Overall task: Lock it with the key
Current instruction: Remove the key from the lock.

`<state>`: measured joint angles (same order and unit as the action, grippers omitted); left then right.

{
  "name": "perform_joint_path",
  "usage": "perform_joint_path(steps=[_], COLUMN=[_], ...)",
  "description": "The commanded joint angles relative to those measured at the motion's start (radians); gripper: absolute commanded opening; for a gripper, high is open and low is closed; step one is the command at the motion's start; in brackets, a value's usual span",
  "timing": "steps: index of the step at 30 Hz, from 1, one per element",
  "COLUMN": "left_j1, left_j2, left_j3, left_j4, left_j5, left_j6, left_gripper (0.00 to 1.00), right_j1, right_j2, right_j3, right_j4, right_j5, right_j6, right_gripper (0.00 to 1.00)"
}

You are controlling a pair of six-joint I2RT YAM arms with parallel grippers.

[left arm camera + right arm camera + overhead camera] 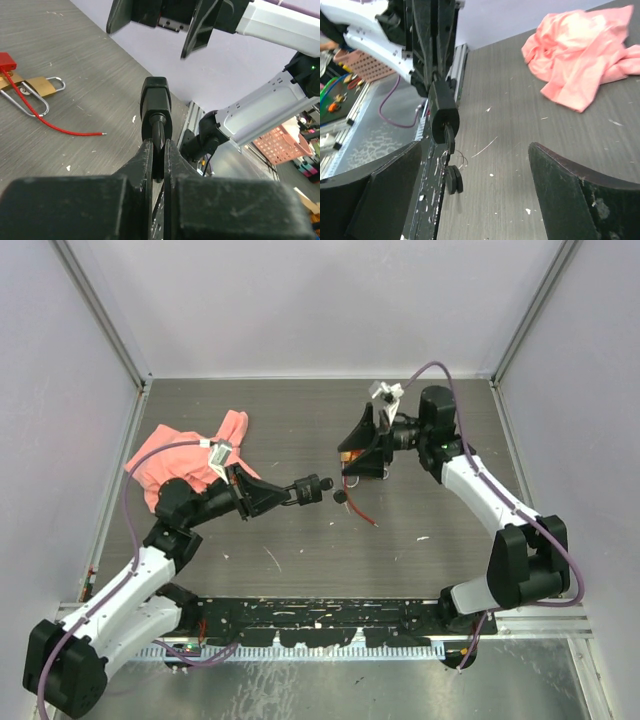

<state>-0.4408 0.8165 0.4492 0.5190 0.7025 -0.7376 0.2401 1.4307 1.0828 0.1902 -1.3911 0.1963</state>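
Note:
My left gripper [157,145] is shut on a black padlock [154,107], which sticks out past its fingertips above the table. In the right wrist view a key [449,140] sits in the padlock's [442,117] end, and two more black keys [453,180] hang below it on a ring. In the top view the padlock [312,487] points right towards my right gripper [362,462]. My right gripper [475,150] is open, a short way from the key, with nothing between its fingers.
A brass padlock [37,86] with a red cable [50,125] lies on the table under the right gripper. A pink cloth [190,450] lies crumpled at the back left. Cage walls stand on three sides.

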Motion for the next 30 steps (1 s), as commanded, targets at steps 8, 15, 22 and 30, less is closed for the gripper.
perform_joint_path(steps=[8,15,22,30], left_j1=[0.04,0.043,0.052,0.066], left_j2=[0.091,0.075,0.072,0.053], left_j3=[0.118,0.121,0.123,0.129], left_j4=[0.228,0.207,0.195,0.139], left_j5=[0.159,0.129,0.125,0.119], left_j6=[-0.049,-0.031,-0.022,0.006], left_gripper=[0.0,0.0,0.0,0.0], right_j1=[0.143,0.155,0.154,0.155], right_j2=[-0.038,-0.028,-0.016,0.0], right_j3=[-0.026,0.033,0.054,0.087], right_j4=[-0.027,-0.197,-0.219,-0.256], right_j5=[0.029,0.058,0.05,0.011], right_j6=[-0.127,-0.247,-0.238,-0.237], right_gripper=[0.74,0.59,0.38,0.01])
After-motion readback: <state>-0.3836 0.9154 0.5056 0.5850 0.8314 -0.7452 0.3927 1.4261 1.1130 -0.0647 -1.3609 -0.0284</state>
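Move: The key, sticking out of the black lock's end, is about 5 cm back, 4 cm to the left and 3 cm below the right hand's open fingers. From that hand the lock body lies some 6 cm back, 8 cm left and 3 cm down; the loose black disc hangs about 8 cm back, 1 cm left and 6 cm down. From the left hand, the key is roughly 9 cm to the right, 4 cm ahead and 1 cm up. The key's head is what the right hand comes back and left to, about 5 cm in all and dipping some 2 cm, turning slightly counter-clockwise. Its wide-open fingers then shut almost fully while the hand nearly holds its place, pinching the head. The left hand keeps the black lock by its shackle almost still, turning it a few degrees clockwise. ##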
